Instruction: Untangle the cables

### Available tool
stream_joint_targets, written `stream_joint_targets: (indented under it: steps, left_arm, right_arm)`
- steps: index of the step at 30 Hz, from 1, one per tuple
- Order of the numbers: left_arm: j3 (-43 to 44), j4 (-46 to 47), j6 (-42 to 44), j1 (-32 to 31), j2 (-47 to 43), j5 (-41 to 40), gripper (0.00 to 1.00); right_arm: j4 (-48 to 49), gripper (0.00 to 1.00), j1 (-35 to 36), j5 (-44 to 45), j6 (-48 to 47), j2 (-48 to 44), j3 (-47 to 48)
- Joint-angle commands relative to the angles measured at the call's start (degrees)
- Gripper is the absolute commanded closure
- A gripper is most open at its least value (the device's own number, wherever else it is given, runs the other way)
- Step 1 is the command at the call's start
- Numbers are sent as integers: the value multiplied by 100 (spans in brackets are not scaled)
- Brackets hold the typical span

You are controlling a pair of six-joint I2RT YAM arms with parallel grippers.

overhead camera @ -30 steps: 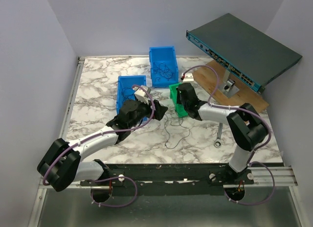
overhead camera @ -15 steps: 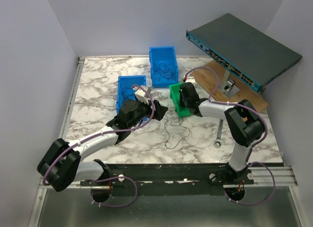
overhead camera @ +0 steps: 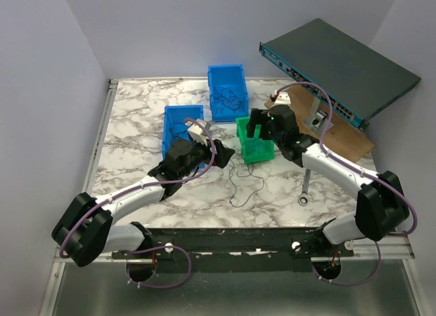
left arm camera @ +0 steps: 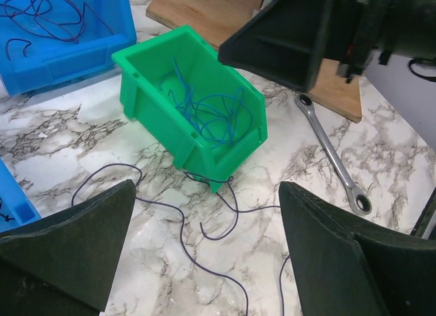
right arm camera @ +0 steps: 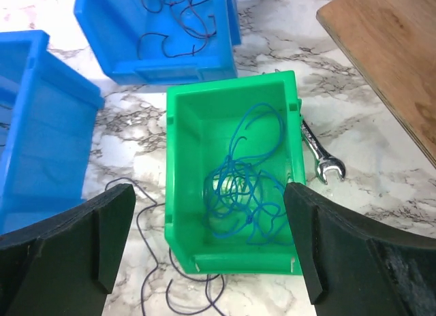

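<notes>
A tangle of thin blue cables [right arm camera: 245,186] lies inside the green bin [right arm camera: 178,180], also visible in the left wrist view as the blue cables [left arm camera: 208,112]. My right gripper [right arm camera: 209,214] hangs open above that bin, holding nothing; from the top it is the right gripper [overhead camera: 262,122]. Thin dark cables [left arm camera: 184,220] loop over the marble just in front of the green bin [overhead camera: 257,152]. My left gripper [left arm camera: 204,214] stands open over these loops, empty, and from above shows as the left gripper [overhead camera: 221,156]. More dark cables [right arm camera: 177,16] lie in the far blue bin.
Two blue bins stand behind and left of the green one: the far bin [overhead camera: 235,71] and the near bin [overhead camera: 166,129]. A silver wrench [overhead camera: 304,186] lies on the table to the right. A wooden board [overhead camera: 334,135] carries a tilted network switch [overhead camera: 340,64] at back right.
My right gripper has opened and lifted back and to the right, away from the green bin, with the blue cables left inside. The left arm has not moved.
</notes>
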Motion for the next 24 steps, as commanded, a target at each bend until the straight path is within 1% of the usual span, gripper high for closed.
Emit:
stream_joint_targets:
  steps: [1,4,9,15,18,22,24]
  left_arm:
    - [-75,203,89,32,-133,149,11]
    - [-96,195,91,37,-142,131,11]
    - [-91,188,83,37,-159,106,11]
    - [-95,133,91,37,-241,33,11]
    - [-84,112,91,36,-247,35,11]
    - [-57,74,66,37,-221,25,11]
    - [-48,70,56,35,-212,26,11]
  right_arm:
    - [-712,0,2,-546,187,-448,-269]
    - [-927,0,-2,-925,351,-840,-545]
    - [-1025,0,2,-1289,646,-1528,-1439]
    - [-1140,0,3,-1414,1103,-1836,-2310]
    - [-848,0,1,-1590,1350,-1858,-2680]
    - [-181,0,11,-2314,1807,-1706,-3124]
    - [175,0,40,-2436,1880,-1543,-3198]
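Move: The right hand is high over the green bin, whose middle is roughly 1 cm ahead, 2 cm right and 13 cm below. The dark cable's right strand lies on the table in front of the bin, some 16 cm back, 2 cm right and 16 cm below; its left strand is level with that one but about 7 cm farther left. The large wrench is about 15 cm back and 18 cm right. From the left hand, the right strand is some 7 cm back, 10 cm right and 18 cm below. With its fingers already wide open, the right hand rises about 1 cm, then sweeps back some 16 cm, out over the near edge of the green bin and down towards the right strand of the dark cable, ending about 12 cm lower than it began and a little farther right. On the way the wrist tips the fingers roughly 25 degrees steeper towards the table, and the gripper stays fully open as it comes close over the strand, with no touch to be seen yet. ##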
